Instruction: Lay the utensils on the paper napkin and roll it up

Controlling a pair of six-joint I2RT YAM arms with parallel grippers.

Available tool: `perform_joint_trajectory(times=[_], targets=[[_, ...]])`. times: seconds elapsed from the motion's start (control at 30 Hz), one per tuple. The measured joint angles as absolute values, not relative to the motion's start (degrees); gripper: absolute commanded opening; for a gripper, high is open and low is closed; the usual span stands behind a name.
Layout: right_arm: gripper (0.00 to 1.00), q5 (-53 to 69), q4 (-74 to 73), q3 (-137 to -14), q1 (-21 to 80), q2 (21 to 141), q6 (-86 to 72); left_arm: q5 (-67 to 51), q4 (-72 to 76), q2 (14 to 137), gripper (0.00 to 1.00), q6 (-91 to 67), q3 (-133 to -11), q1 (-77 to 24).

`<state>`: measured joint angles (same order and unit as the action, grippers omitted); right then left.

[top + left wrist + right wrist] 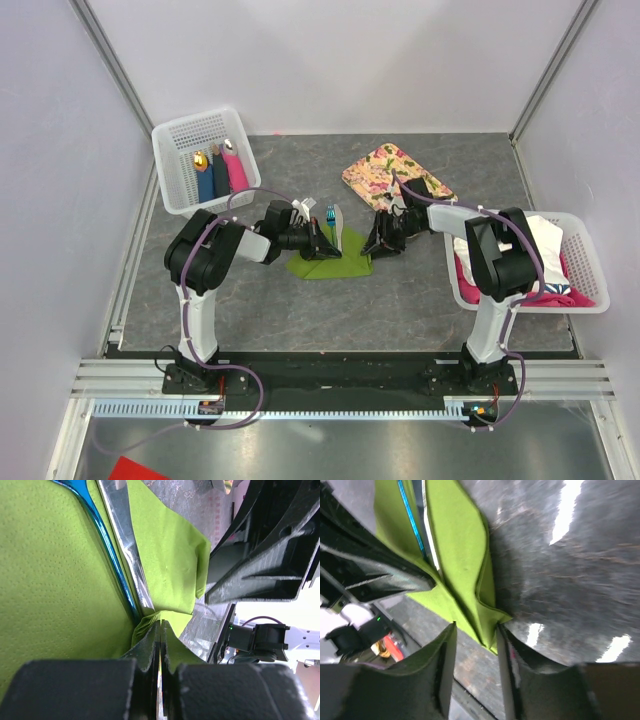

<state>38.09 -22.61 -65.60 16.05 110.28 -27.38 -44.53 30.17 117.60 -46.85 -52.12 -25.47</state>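
The olive-green paper napkin (330, 264) lies mid-table, partly folded over the utensils. A bright blue utensil (107, 545) and a silvery one (125, 540) lie side by side in the crease, their ends sticking out at the far side (333, 216). My left gripper (160, 622) is shut, pinching a bunched edge of the napkin (50, 580) near the utensils' near ends. My right gripper (476, 626) stands open around a folded corner of the napkin (460, 555), and its right finger (507, 650) touches that corner. The two grippers face each other across the napkin (325, 245) (380, 243).
A white basket (195, 125) at the back left holds dark blue and pink bundles with a gold piece. A pink-flowered tray (375, 170) lies behind the right gripper. Another white basket (530, 305) with white and pink cloths stands at the right.
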Motion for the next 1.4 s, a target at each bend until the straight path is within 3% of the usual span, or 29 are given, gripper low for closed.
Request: perform_joint_trajectory(times=[0.03, 0.1, 0.2, 0.23, 0.27, 0.87, 1.4], targets=[[0.32, 37.0, -22.5, -65.6, 16.0, 110.0, -27.4, -44.5, 30.1, 117.6, 0.02, -46.9, -52.2, -25.5], [0.29, 35.5, -22.5, -65.6, 15.8, 109.9, -27.2, -44.5, 30.1, 117.6, 0.02, -46.9, -52.2, -25.5], [0.16, 34.3, -22.8, -65.6, 15.7, 109.9, -26.9, -44.5, 30.1, 117.6, 0.02, -46.9, -52.2, -25.5], [0.05, 34.1, -22.9, -65.6, 15.6, 109.8, -26.7, -44.5, 30.1, 117.6, 0.02, -46.9, -52.2, -25.5], [0.01, 34.0, -22.9, -65.6, 15.6, 109.8, -26.5, -44.5, 30.1, 117.6, 0.02, -46.9, -52.2, -25.5], [0.00, 44.1, -13.0, -65.6, 18.4, 109.8, -38.0, -44.2, 30.1, 117.6, 0.02, -46.9, -52.3, -25.5], [0.00, 44.9, -7.3, -63.7, 20.9, 114.1, -42.3, -44.1, 29.5, 117.6, 0.02, -46.8, -52.6, -25.5]])
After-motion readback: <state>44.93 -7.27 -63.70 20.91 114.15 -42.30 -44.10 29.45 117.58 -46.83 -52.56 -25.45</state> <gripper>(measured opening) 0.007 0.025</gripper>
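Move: The napkin's free right corner lies almost at the right hand's open fingertips, roughly 1 cm below them. From that hand the knife's middle is about 5 cm ahead and 6 cm left, the fork's just beyond it at about 4 cm ahead and 7 cm left, and the floral cloth some 13 cm ahead and 6 cm right. From the left hand, that corner lies about 6 cm to the right, nearly level front to back. The right fingers shut on the napkin's free right corner while dipping about 1 cm to the right, then carry it up and leftward in a low arc, rising some 4 cm above the dip and coming down again beside the left gripper, about 6 cm left of the start. The fingertips tilt up roughly 10 degrees on the way and stay shut. The left hand stays put, its closed tips still holding the napkin at the utensils' near ends. ##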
